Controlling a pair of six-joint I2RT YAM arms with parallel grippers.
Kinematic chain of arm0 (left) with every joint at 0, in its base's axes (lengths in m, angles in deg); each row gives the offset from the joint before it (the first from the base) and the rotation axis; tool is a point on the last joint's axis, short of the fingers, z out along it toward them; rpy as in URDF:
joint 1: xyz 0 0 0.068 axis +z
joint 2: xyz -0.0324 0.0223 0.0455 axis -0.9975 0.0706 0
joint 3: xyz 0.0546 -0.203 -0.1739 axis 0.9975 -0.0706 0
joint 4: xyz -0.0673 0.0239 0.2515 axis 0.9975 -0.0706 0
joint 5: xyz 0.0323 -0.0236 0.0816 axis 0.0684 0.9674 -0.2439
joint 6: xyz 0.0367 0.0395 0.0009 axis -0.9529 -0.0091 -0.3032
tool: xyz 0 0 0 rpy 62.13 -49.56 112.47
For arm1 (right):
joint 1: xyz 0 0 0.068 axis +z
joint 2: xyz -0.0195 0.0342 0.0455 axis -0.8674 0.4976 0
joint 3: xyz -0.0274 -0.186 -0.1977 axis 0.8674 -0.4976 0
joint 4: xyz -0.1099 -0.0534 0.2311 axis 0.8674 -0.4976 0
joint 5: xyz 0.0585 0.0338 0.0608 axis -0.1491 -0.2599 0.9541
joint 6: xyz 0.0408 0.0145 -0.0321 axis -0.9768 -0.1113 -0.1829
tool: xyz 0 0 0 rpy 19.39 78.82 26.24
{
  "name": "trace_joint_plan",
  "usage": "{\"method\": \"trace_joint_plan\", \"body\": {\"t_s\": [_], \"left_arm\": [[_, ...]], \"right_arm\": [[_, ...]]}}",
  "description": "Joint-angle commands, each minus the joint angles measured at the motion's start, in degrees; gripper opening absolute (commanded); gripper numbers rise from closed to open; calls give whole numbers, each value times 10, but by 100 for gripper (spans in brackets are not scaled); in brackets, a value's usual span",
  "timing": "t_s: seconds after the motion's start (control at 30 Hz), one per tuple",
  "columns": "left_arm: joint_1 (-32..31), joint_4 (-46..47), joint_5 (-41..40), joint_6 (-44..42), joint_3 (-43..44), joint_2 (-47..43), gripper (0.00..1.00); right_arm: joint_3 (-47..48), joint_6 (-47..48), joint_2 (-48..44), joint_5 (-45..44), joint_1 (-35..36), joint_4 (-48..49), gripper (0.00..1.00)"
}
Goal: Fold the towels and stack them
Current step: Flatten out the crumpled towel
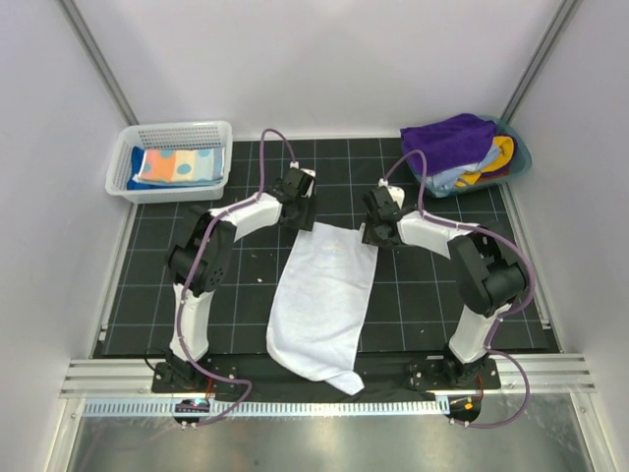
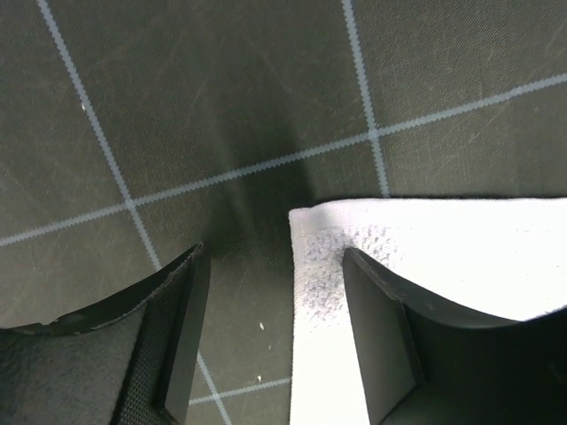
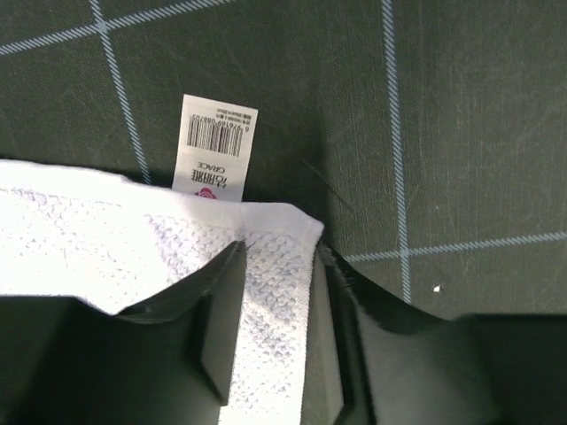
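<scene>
A plain white towel (image 1: 319,300) lies spread flat on the black gridded mat, its near end hanging over the front edge. My left gripper (image 1: 298,218) stands open at the towel's far left corner (image 2: 310,230), one finger on the mat and the other finger (image 2: 381,336) on the cloth. My right gripper (image 1: 373,234) is open at the far right corner (image 3: 292,221), its jaws straddling a narrow strip of the towel's edge beside a white barcode tag (image 3: 215,146). A folded polka-dot towel (image 1: 177,165) lies in the basket. A purple towel (image 1: 447,138) tops a heap in the tub.
The white mesh basket (image 1: 177,131) stands at the back left corner of the mat. The teal tub (image 1: 518,157) sits at the back right, with blue and orange cloth under the purple one. Grey walls close in both sides, and a metal rail runs along the front.
</scene>
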Motion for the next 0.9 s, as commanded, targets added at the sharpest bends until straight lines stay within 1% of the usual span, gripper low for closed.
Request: {"method": "trace_joint_plan", "body": {"t_s": [0.0, 0.07, 0.23, 0.27, 0.37, 0.5, 0.53, 0.6, 0.67, 0.7, 0.77, 0.87], "left_arm": [[-1, 31, 18, 3, 5, 17, 63], [-1, 38, 14, 14, -2, 18, 62], [0, 56, -6, 39, -23, 10, 59], [-1, 60, -21, 42, -25, 10, 58], [2, 69, -37, 58, -33, 0, 58], [4, 82, -29, 62, -33, -6, 55], [6, 83, -24, 62, -31, -7, 51], [8, 89, -16, 62, -31, -7, 48], [11, 94, -7, 64, -36, -10, 41], [12, 105, -6, 66, -39, -14, 41], [20, 114, 5, 71, -50, -19, 35], [30, 120, 11, 74, -52, -17, 31]], "right_arm": [[20, 6, 22, 18, -2, 20, 41], [28, 4, 31, 28, -2, 22, 34], [71, 21, 66, 32, -2, 6, 26], [81, 24, 72, 30, -2, 1, 22], [111, 35, 92, 20, -2, -17, 18], [152, 49, 117, 12, -2, -40, 14], [166, 54, 125, 12, -2, -43, 13], [181, 59, 138, 10, -3, -53, 12], [206, 66, 154, 2, -3, -62, 10], [214, 67, 159, 1, -3, -69, 9], [228, 74, 165, -3, -3, -72, 9], [242, 82, 171, -8, -3, -76, 9]]}}
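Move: The white towel's far right corner lies about 2 cm ahead and 1 cm right of the right hand, roughly 1 cm below; the label sits some 5 cm ahead and 2 cm left of that hand. The far left corner is about 2 cm ahead and 1 cm right of the left hand, also about 1 cm below. The towel's middle lies roughly 17 cm back and 11 cm left of the right hand. The right fingers close almost fully on the towel's edge just behind its far right corner, pinching it, and drag it low over the table about 7 cm forward and 3 cm left. The left fingers narrow to about half their gap astride the far left corner, not shut on it, as the hand creeps some 2.5 cm forward, turning slightly counter-clockwise. ##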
